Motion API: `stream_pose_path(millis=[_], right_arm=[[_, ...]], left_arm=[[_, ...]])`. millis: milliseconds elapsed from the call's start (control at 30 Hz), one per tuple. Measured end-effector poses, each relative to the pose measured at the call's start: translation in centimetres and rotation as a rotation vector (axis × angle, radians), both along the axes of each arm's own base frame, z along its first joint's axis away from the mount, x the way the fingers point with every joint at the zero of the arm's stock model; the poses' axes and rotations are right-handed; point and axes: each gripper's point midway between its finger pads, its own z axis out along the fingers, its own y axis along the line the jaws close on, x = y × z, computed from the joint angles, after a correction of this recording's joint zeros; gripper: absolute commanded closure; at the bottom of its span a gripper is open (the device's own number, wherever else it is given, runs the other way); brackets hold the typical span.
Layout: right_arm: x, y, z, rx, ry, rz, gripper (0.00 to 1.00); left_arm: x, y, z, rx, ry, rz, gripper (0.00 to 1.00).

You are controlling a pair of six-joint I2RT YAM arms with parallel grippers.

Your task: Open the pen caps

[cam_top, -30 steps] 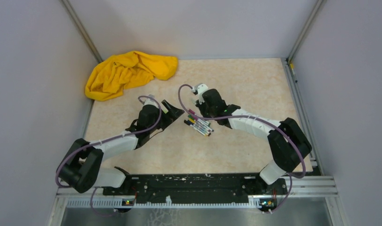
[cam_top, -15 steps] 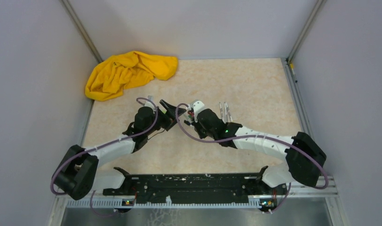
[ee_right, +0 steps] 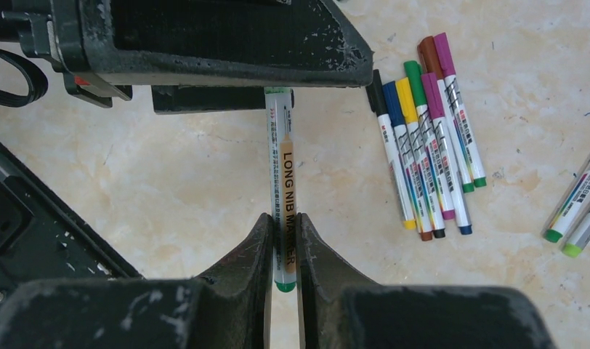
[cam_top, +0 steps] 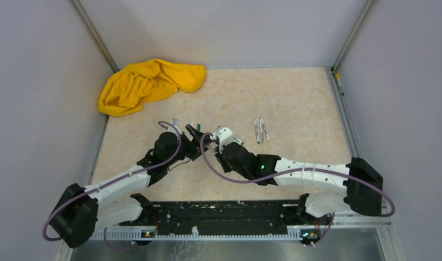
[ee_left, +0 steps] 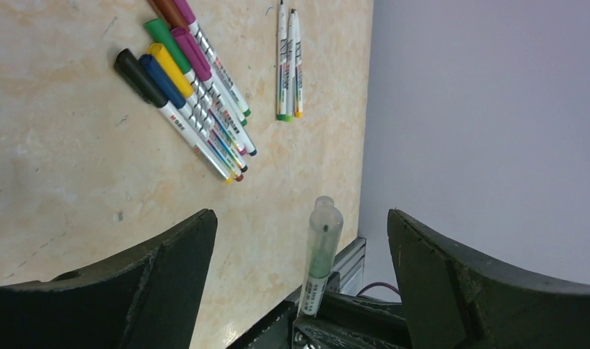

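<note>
My right gripper (ee_right: 283, 222) is shut on a white pen (ee_right: 281, 160) with a green tail end, held above the table. The pen's other end carries a clear cap (ee_left: 325, 229) over a green tip. That cap stands between the fingers of my open left gripper (ee_left: 301, 218), touching neither finger. In the top view both grippers meet left of centre, left gripper (cam_top: 196, 136) facing right gripper (cam_top: 210, 144). Several pens (ee_left: 197, 102) lie side by side on the table, each with its coloured pen cap (ee_right: 415, 83) on.
A few thinner pens (cam_top: 261, 130) lie apart to the right; the left wrist view shows three of them (ee_left: 288, 62). A crumpled yellow cloth (cam_top: 148, 81) lies in the far left corner. Grey walls close the table's sides and back.
My right arm has swung left and nearer with the pen, uncovering the thinner pens. My left gripper has come forward around the pen's capped end.
</note>
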Motion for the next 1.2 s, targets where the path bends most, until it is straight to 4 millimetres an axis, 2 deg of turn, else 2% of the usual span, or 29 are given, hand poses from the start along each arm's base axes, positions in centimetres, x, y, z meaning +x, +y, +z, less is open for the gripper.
stream_pose_path(millis=[333,500,667,900,1133,1200], right_arm=[[-2.4,0.4,-0.4,-0.026,-0.007,0.004,1.00],[-3.2,0.5,-0.5,-0.033,-0.009,0.010,1.00],[-3.3,0.4,-0.5,-0.037,-0.015,0.001,1.00],[-3.4,0.0,-1.3,-0.054,-0.013,-0.004,1.00],[-3.6,-0.5,-1.7,-0.067,-0.010,-0.003,1.00],[-3.7,-0.5,-1.4,-0.063,-0.013,-0.001,1.00]], left_arm=[[-1.8,1.4,-0.4,-0.004,0.006,0.029,0.19],[-2.1,1.5,-0.6,-0.002,0.005,0.038,0.28],[-2.6,1.2,-1.0,0.005,0.011,0.032,0.37],[-3.0,0.8,-0.7,-0.002,0.006,0.027,0.57],[-3.4,0.5,-0.8,0.007,0.000,0.020,0.66],[-3.4,0.5,-0.8,0.010,-0.001,0.021,0.72]])
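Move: The green marker's clear cap is almost between the open left fingers, about 1 cm back and 1 cm right of that hand, level with it. From the left hand, the pen pile lies some 5 cm ahead, 9 cm right and 14 cm below; loose caps lie about 7 cm ahead and 7 cm left on the table. From the right hand, pinching the marker's body, the cap is about 5 cm ahead, 4 cm left and 4 cm up. Left fingers close around the cap while both hands draw back about 3.5 cm, right keeping the marker pinched. ##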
